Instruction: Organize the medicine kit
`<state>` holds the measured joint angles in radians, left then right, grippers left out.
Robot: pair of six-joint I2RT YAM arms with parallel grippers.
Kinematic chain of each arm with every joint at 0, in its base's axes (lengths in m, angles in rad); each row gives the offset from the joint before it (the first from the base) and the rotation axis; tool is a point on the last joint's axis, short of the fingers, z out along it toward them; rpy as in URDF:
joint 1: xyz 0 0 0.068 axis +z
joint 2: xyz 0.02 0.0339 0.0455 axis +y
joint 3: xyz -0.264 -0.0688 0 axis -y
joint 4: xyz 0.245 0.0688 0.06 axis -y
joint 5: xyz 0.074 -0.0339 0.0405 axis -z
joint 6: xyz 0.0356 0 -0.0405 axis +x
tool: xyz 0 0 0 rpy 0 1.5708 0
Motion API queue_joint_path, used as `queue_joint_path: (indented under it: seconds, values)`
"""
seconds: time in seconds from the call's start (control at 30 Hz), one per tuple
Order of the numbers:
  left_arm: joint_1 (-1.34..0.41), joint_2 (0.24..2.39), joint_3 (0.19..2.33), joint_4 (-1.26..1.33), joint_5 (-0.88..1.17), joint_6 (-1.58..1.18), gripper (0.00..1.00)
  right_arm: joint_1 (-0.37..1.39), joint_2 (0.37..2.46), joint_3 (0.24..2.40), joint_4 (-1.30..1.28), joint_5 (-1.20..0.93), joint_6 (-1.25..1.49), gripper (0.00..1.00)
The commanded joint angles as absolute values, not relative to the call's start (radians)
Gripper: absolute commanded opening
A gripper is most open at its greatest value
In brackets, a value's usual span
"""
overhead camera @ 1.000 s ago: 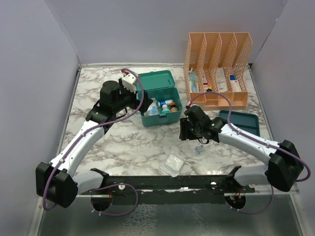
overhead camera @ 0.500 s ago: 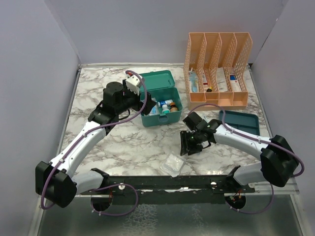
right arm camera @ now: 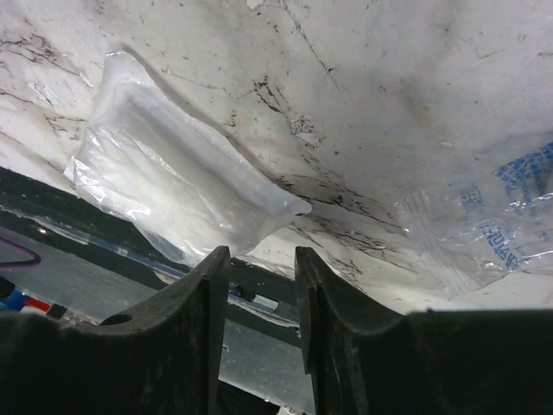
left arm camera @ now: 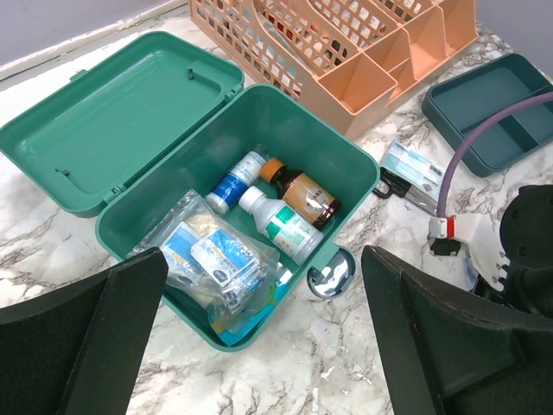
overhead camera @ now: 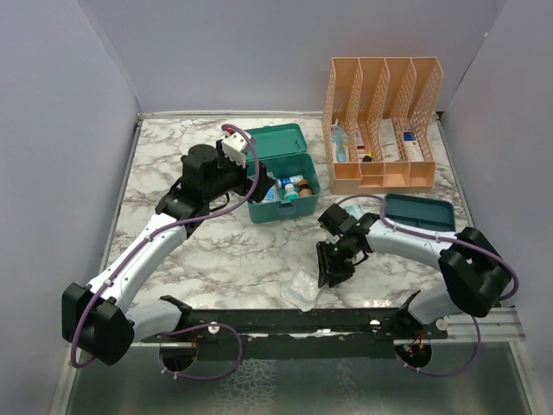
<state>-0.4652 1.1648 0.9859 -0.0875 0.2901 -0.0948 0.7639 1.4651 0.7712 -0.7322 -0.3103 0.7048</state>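
Note:
The medicine kit (overhead camera: 298, 197) is a teal box with its lid (overhead camera: 275, 138) laid open at the back. In the left wrist view the kit (left arm camera: 346, 164) holds a brown bottle (left arm camera: 302, 194), a white bottle (left arm camera: 281, 226) and a clear bag of blue packets (left arm camera: 216, 259). My left gripper (left arm camera: 259, 346) hovers wide open over the kit's near edge, with nothing in it. My right gripper (overhead camera: 328, 275) points down at the table's near edge. Its narrowly parted fingers (right arm camera: 262, 259) hold nothing, just short of a clear plastic bag (right arm camera: 173, 181) (overhead camera: 302, 290).
An orange mesh organizer (overhead camera: 380, 121) stands at the back right, with a flat dark-teal tray (overhead camera: 423, 212) in front of it. A second clear bag with blue print (right arm camera: 492, 216) lies right of my right gripper. A small packet (left arm camera: 413, 169) lies on the marble beside the kit.
My right gripper has swung from mid-table toward the near edge and down to the clear bag, its fingers narrowing. The left arm has barely moved.

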Motion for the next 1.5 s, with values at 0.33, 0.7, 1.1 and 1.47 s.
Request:
queue_joint_path:
  seconds: [0.33,0.7,1.1,1.47]
  values:
    - [-0.471,1.168,0.984,-0.064,0.270,-0.104,0.99,0.765,1.537,0.810,-0.632,-0.245,0.662,0.15]
    - [-0.471,1.162,0.983,-0.064,0.268,-0.105,0.99,0.765,1.451,0.867,-0.580,-0.085,0.615,0.01]
    - [-0.471,1.154,0.940,-0.005,0.364,-0.137,0.99,0.765,1.151,0.759,-0.399,-0.025,0.451,0.01]
    - [-0.471,1.128,0.848,0.214,0.632,-0.311,0.98,0.765,0.924,0.723,-0.174,0.084,0.234,0.01]
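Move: The white pouch lies flat near the table's front edge, its middle about 5 cm to the right hand's left, 1 cm back and 2 cm below, with its right corner close to the fingers. The medicine kit stands roughly 25 cm ahead of this hand and 9 cm left. A clear packet is 7 cm ahead and 6 cm right, the scissors some 14 cm ahead and 6 cm right. From the left hand the pouch is about 23 cm back, 9 cm right and 25 cm below. The white pouch is pinched near its right corner as the right hand sinks a last centimetre and shuts, then is carried up and forward towards the medicine kit, about 13 cm higher and 11 cm out overall, the wrist tipping the fingers up and forward some 55 degrees. Late on, the open left hand draws about 4 cm back and to the right, sinking slightly and turning clockwise. ##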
